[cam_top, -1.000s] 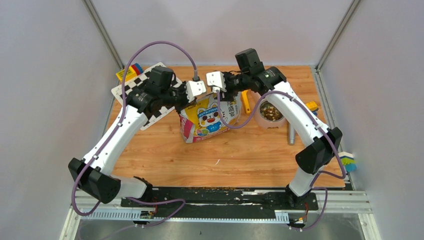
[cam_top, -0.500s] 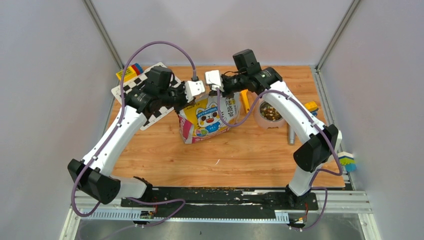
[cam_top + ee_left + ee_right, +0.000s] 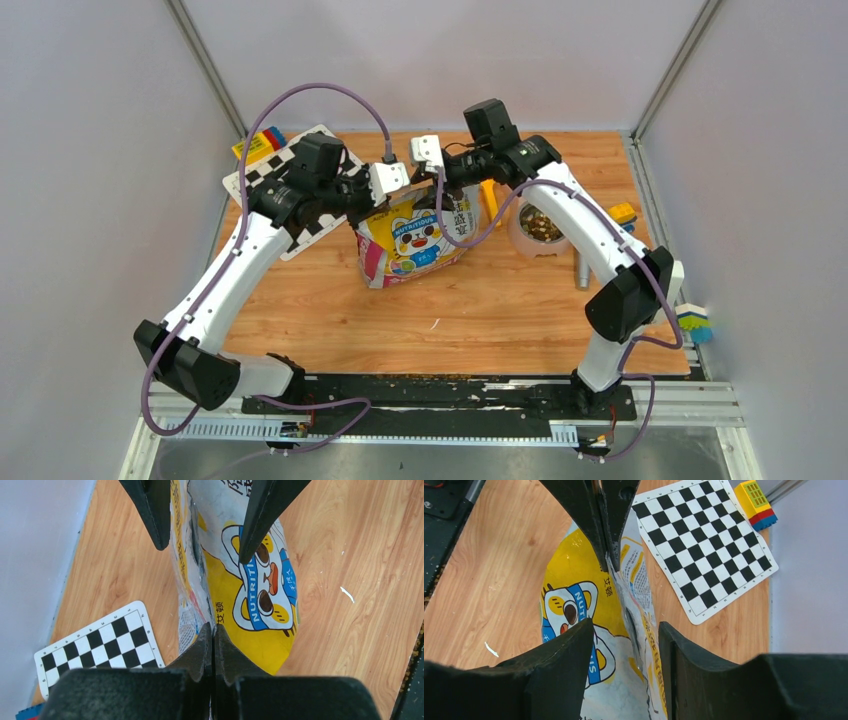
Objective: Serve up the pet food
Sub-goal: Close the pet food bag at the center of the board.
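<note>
The pet food (image 3: 541, 224) shows as brown kibble in a pale bowl (image 3: 519, 240) at the right of the table. A glossy cartoon-cat bag (image 3: 412, 240) stands mid-table. My left gripper (image 3: 398, 190) (image 3: 213, 636) is shut, pinching the bag (image 3: 252, 595) by its top edge. My right gripper (image 3: 437, 186) (image 3: 626, 647) faces it, open, its fingers (image 3: 569, 650) straddling the same top edge of the bag (image 3: 574, 595) without pressing it. No kibble is visible inside the bag.
A yellow scoop (image 3: 490, 205) lies between bag and bowl. A checkerboard card (image 3: 262, 182) (image 3: 704, 540) with a toy block (image 3: 258, 146) (image 3: 756, 501) sits back left. A metal cylinder (image 3: 581, 270) and a coloured block (image 3: 696, 322) are at the right.
My right gripper has shifted slightly left along the bag's top, nearer the left gripper. The bag has shifted a little. The left gripper keeps its pinch.
</note>
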Controlling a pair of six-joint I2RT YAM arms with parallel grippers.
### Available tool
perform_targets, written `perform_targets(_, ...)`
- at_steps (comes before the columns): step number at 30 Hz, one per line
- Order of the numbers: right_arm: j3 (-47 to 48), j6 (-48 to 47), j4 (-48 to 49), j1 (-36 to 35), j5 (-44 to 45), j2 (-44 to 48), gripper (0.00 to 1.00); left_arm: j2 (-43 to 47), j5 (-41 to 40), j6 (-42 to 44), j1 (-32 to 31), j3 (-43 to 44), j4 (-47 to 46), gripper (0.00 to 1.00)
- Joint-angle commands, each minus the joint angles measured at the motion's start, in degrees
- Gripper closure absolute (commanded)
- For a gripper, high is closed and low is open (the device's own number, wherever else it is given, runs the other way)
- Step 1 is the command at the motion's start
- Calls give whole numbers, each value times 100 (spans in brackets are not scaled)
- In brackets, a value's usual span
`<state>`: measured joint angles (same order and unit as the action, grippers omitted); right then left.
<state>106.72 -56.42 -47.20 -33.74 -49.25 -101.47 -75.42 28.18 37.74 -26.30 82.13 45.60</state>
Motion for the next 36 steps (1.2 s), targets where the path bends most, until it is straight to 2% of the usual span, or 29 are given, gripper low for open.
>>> perform_targets(1,187,288,201,-49,-569,-171,50,595,432,-35,-6,321,-632,100)
perform_targets(4,165,339,273,-71,-598,-281,56,599,433,-50,-7,309,-653,100)
perform_targets(6,186,400,330,-72,-610,-345,65,603,430,-63,-6,320,-657,100)
perform_targets(7,195,422,349,-72,-611,-369,73,609,432,-64,-6,319,-662,100)
perform_targets(9,260,483,389,-74,-597,-413,99,607,444,-60,-6,306,-667,100)
perform_targets(17,237,538,476,-62,-494,-303,100,614,413,-51,-6,305,-655,100)
perform_targets(18,282,631,475,-64,-405,-310,96,610,414,-55,-6,326,-652,100)
perform_targets(20,281,677,455,-39,-213,-245,61,609,419,-44,-6,348,-623,100)
perform_targets(22,117,562,463,65,-231,-84,54,615,421,-20,-6,374,-572,100)
perform_targets(24,9,506,455,200,-242,26,52,620,409,1,-6,390,-542,100)
perform_targets(27,-112,399,454,366,-165,135,54,612,428,6,-6,399,-540,100)
perform_targets(29,-162,384,457,446,-161,155,60,593,443,-6,-6,407,-550,100)
perform_targets(30,-179,386,457,487,-168,155,66,583,442,-9,-6,426,-552,100)
perform_targets(31,-196,386,446,528,-194,166,77,570,453,-18,-6,440,-548,100)
perform_targets(32,-234,376,446,553,-232,175,93,561,452,-19,-6,467,-534,100)
perform_targets(33,-272,343,447,575,-272,193,100,553,447,-16,-11,482,-526,100)
perform_targets(36,-351,276,476,605,-377,220,100,502,436,-12,-6,539,-508,100)
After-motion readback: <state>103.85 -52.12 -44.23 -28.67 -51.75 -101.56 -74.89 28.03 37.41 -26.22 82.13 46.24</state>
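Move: The pet food bag's top edge, where the fingers next shut, runs between the right hand's open fingers, about 1 cm left of and 2 cm below that hand, level fore and aft. From there the scoop lies some 14 cm right and 12 cm ahead, and the bowls about 25 cm right and 11 cm ahead, both over 20 cm below the hand. From the left hand, pinching the same edge, that spot is some 7 cm right, 3 cm ahead. The bag's top edge stays pinched in the still left hand while the right hand dips about 2 cm and slightly left along it, shuts its fingers, then opens them again. The right hand next runs some 4 cm right and 2 cm forward along the edge, away from the left hand and rising slightly, and closes to pinch the edge there. ##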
